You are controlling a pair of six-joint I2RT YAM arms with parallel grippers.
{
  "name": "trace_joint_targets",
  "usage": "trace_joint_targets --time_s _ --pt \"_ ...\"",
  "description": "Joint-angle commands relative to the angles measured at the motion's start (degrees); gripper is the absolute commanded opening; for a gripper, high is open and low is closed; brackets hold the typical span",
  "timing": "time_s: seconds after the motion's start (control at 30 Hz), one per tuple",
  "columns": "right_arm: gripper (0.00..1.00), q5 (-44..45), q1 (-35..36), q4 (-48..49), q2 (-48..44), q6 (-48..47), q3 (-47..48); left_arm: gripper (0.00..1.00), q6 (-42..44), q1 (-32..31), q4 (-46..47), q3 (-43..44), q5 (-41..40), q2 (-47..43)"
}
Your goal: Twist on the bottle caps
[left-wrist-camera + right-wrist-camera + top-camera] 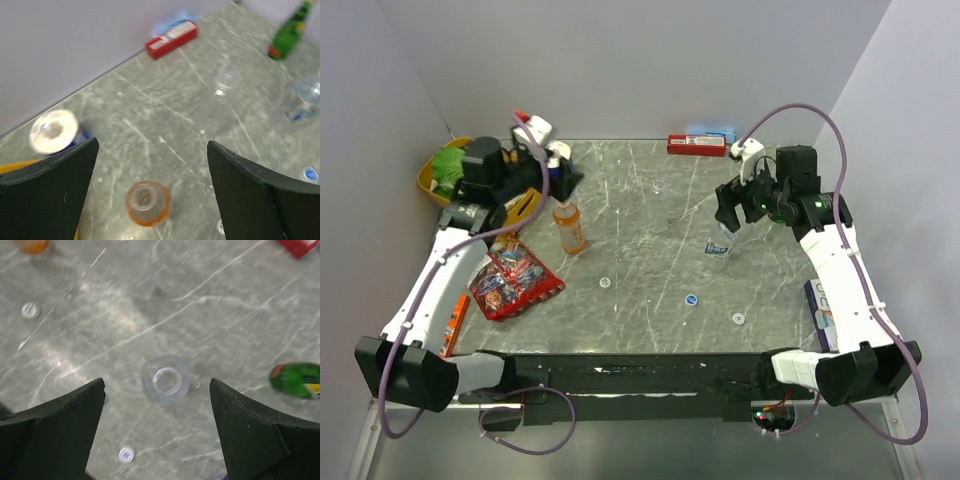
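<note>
The orange drink bottle (570, 228) stands uncapped left of centre; the left wrist view looks down on its open neck (147, 202). My left gripper (560, 175) (152, 144) hangs open above and just behind it, holding nothing. The shorter water bottle (722, 243) (165, 380) stands uncapped right of centre, and my right gripper (740, 213) (157, 382) is open above it, fingers apart from it on both sides. Loose caps lie on the table: a white cap (605, 283) (30, 310), a blue cap (691, 298) (310, 174) and another white cap (738, 319) (126, 455).
A dark green glass bottle (290, 31) (297, 380) stands close by the right gripper. A red box (697, 145) lies at the back wall. A snack bag (512, 280), a yellow bowl (440, 170) and a can (53, 131) crowd the left side. A blue-white box (820, 305) lies at the right edge.
</note>
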Motion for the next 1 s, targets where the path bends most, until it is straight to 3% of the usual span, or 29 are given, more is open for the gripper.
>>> trace_joint_targets --time_s 0.0,0.1,0.3,0.83,0.9,0.97 --pt "0.89 -1.77 -0.56 -3.92 3.04 -2.79 0.03 0.96 6.5 -6.28 -2.55 -1.82 -1.99 -3.61" --pt "0.89 0.0 -0.91 -3.04 6.29 -2.61 -0.76 0.96 6.67 -6.55 -3.43 -2.18 -1.65 -3.61" --pt "0.79 1.58 -1.35 -6.55 12.88 -3.93 2.23 0.96 7.11 -6.55 -3.52 -1.04 -1.65 -2.65" --pt "0.56 3.69 -1.26 -6.12 11.57 -4.28 -0.23 0.96 6.41 -6.55 -1.94 -0.77 0.72 -0.36" --pt "0.51 3.86 -1.35 -5.85 10.78 -4.46 -0.4 0.96 5.98 -6.55 -1.32 -1.03 0.98 -0.27" --pt "0.4 3.78 -1.35 -5.5 10.34 -4.9 -0.4 0.96 5.54 -6.55 -0.8 -1.65 1.25 -0.27"
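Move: The labelled clear bottle stands almost beneath the right gripper, about 2 cm ahead and 2 cm right, its middle some 19 cm down. From that hand the blue cap lies roughly 11 cm back and 4 cm left, the green bottle about 9 cm ahead and 18 cm right. The left gripper has the orange bottle about 2 cm to its left and 26 cm below, the blue canister some 13 cm ahead and 4 cm left, and a white cap 12 cm back and 5 cm right. Sink the right gripper about 10 cm onto the neck of the labelled bottle, tipping the fingers some 20 degrees further down, then hold there and bring the wide fingers to about half open around the neck. Meanwhile draw the open left gripper a few centimetres right and back above the orange bottle, easing down about 3 cm, touching nothing. ##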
